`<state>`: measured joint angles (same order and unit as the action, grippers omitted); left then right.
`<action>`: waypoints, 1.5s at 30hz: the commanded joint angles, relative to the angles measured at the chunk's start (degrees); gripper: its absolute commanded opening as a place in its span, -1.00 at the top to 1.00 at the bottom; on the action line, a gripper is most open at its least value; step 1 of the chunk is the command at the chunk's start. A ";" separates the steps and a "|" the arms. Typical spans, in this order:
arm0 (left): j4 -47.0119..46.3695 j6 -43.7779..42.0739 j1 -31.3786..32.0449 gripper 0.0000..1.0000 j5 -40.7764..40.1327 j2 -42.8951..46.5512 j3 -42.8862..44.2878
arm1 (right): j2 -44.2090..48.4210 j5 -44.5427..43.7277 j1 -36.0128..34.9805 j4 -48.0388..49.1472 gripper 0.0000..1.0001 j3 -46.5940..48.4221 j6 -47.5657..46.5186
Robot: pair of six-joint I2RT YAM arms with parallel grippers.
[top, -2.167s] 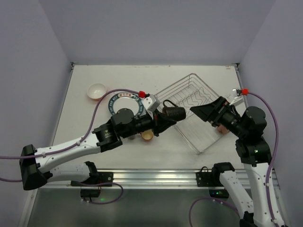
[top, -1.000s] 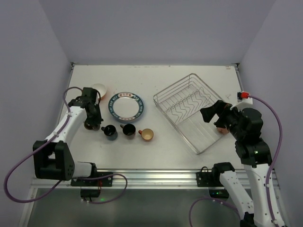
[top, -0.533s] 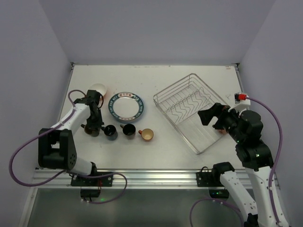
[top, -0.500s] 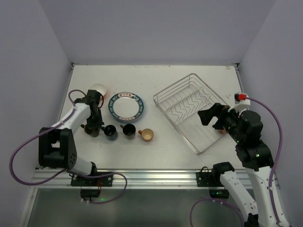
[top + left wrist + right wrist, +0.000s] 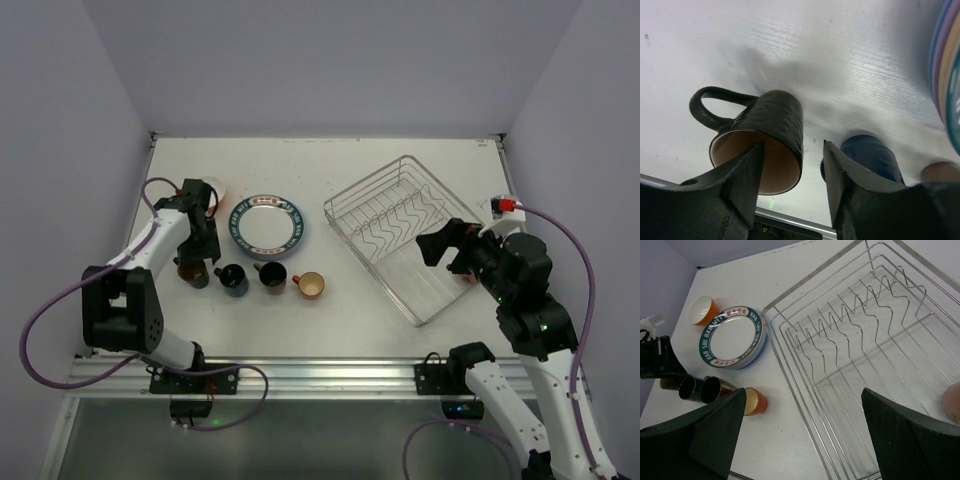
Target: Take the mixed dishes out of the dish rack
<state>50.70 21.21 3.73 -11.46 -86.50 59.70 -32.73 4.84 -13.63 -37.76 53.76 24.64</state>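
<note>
The silver wire dish rack [image 5: 398, 212] [image 5: 865, 355] holds no plates; a pinkish rounded thing [image 5: 954, 402] shows at its right edge. My right gripper [image 5: 445, 245] [image 5: 805, 430] hovers open over the rack. On the table lie the plate stack [image 5: 265, 222] [image 5: 732, 337], the orange bowl [image 5: 210, 187] [image 5: 702, 307] and a row of mugs: brown [image 5: 192, 272] [image 5: 765, 135], blue [image 5: 232, 280] [image 5: 870, 155], black [image 5: 270, 275] and orange [image 5: 310, 285] [image 5: 754, 401]. My left gripper [image 5: 196, 252] [image 5: 792, 145] straddles the brown mug's wall, jaws apart, with a gap showing beside the wall.
White walls close in the table on the left, back and right. The metal rail [image 5: 320, 375] with both arm bases runs along the near edge. The left arm's purple cable [image 5: 60, 300] loops beside the table's left side.
The left gripper has opened and let go of the brown mug, which now stands on the table. The left wrist moved far to the left and down. The right arm has hardly moved.
</note>
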 commanded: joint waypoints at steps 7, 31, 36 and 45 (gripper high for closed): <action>-0.68 -0.38 -0.56 -1.00 0.65 15.20 7.27 | -2.51 -3.96 -0.43 0.58 -0.98 0.82 0.23; -19.76 -0.56 9.35 -1.00 -3.13 52.75 -14.18 | -21.49 -31.46 11.77 -2.23 -0.98 -1.64 18.33; -19.76 -0.47 11.56 -1.00 -4.36 51.43 -14.35 | -24.48 -33.32 13.63 -2.32 -0.98 -1.99 17.20; -19.93 -0.21 14.38 -1.00 -4.36 52.22 -15.23 | -28.61 -30.94 17.23 0.14 -0.98 -1.99 16.40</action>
<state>33.56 21.23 17.54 -14.61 -34.41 45.08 -60.42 -24.80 3.44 -39.51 51.99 40.86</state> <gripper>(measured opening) 0.997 0.990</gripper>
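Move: The pink mug stands in the right corner of the rack, about 17 cm to the right of the right hand, 5 cm ahead and 24 cm below; the rack's middle is some 15 cm ahead and level sideways. The left hand's fingers straddle the rim of the dark brown mug, its middle about 3 cm left, 1 cm back and 3 cm below; the blue mug is 9 cm right and 2 cm back, the plate stack 17 cm right and 17 cm ahead. From the left hand the pink mug lies some 82 cm right and 2 cm ahead. The right hand, fingers staying wide open, eases off and then swings about 15 cm right and sinks nearly as far while reaching some 6 cm forward, coming over the rack towards the pink mug as the wrist turns about 50 degrees clockwise and tips its fingers further down. Meanwhile the left hand finishes opening and pulls up off the dark brown mug some 20 cm, fingers tipping up from straight down to mostly forward, then settles back down a little and drifts about 5 cm to the right. ##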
